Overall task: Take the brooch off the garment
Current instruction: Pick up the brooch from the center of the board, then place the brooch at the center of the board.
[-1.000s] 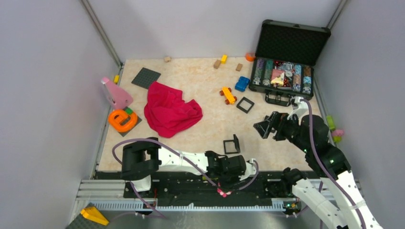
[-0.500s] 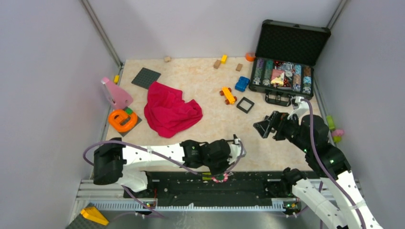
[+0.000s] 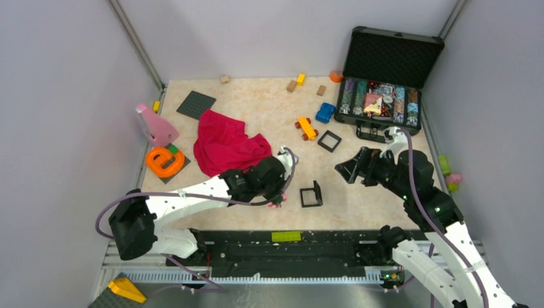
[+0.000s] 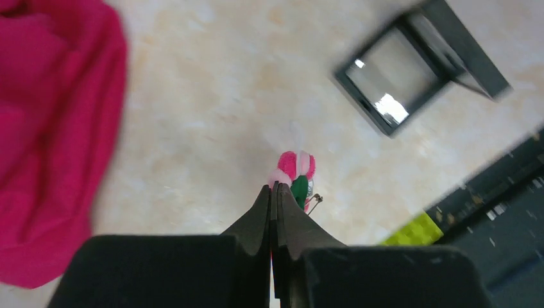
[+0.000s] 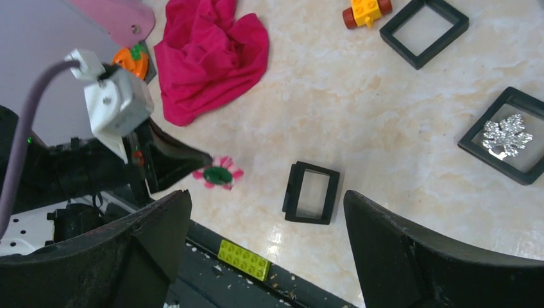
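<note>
The brooch (image 4: 296,172), a small pink-and-white flower with a green back, is pinched by a petal at the tip of my left gripper (image 4: 274,188). From the right wrist the brooch (image 5: 219,174) shows just above the table with the left fingertips (image 5: 192,158) on its edge. My left gripper (image 3: 278,194) is shut on the brooch (image 3: 276,203), right of the crumpled red garment (image 3: 228,149). The garment (image 4: 51,128) lies apart from the brooch. My right gripper (image 3: 347,171) hovers open and holds nothing, its jaws wide in its own view (image 5: 266,212).
A small black frame box (image 3: 312,194) stands just right of the brooch. A lime brick (image 3: 286,236) lies on the front rail. Another black frame (image 3: 329,140), a toy car (image 3: 306,128), the open case (image 3: 385,83) and an orange ring toy (image 3: 164,160) are farther off.
My left gripper closed on the brooch at the front rail and carried it up and left over the table beside the garment. My right gripper shifted slightly left.
</note>
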Available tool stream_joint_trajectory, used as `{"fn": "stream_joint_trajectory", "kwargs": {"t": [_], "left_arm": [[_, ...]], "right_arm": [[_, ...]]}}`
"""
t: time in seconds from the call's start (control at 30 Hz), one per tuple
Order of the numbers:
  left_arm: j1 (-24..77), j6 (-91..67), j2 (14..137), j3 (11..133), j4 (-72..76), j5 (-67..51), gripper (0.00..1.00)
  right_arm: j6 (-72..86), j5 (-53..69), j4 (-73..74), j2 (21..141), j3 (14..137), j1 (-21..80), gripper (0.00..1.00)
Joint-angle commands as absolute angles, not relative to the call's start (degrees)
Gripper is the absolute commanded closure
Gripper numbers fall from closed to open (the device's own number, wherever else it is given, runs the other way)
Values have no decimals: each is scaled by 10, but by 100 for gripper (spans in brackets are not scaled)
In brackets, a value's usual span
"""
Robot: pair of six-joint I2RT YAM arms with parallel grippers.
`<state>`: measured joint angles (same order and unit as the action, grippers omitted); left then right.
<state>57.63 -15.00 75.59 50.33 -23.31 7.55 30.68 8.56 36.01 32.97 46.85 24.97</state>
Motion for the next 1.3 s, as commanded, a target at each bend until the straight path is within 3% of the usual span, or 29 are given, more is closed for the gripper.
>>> {"fn": "stream_joint_trajectory", "kwargs": {"t": [0.0,0.2,0.5,0.53,0.6,0.63,0.93,1.1,1.2,1.27], "left_arm": [[558,-143,797,578,-246,253,100],[579,-118,861,595,-225,376,100],[673,-134,971,630,-260,394,100],[679,-142,981,637,-268,385,90],[686,-152,984,644,-273,350,51],[687,-157,980,643,-270,330,44],[631,-190,883,584,-231,154,34],[540,-224,837,527,-204,42,17],[503,-250,831,515,-206,5,17],[475,-270,831,505,-205,-33,23]], "right_arm": [[319,115,310,353,459,254,10],[317,98,303,349,456,254,10],[323,98,298,342,447,255,10],[323,97,298,343,448,254,10],[320,95,300,344,452,254,10],[319,94,301,344,453,254,9],[314,97,302,345,451,254,9],[314,105,296,350,450,254,9],[310,107,296,356,451,254,9],[310,106,297,358,452,254,9]]}}
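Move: The brooch, held at the left fingertips, goes to bare table some 4 cm ahead of that hand and 8 cm below, neither left nor right. Counted from the hand, the open black frame stands about 11 cm right and 4 cm ahead, the garment's middle roughly 15 cm left and 16 cm ahead, and the green strip 9 cm back and 2 cm right. From the right hand the spot is about 22 cm left, 3 cm ahead and 23 cm below. The brooch, still pinched in the left fingers, is carried about 7 cm forward over the bare table beside the open black frame, then back and down some 6 cm, drifting right as the wrist tilts some 30 degrees. There the fingers spread wide and let go; the open hand rises a little, swings left and forward, and ends pointing down over the brooch. ##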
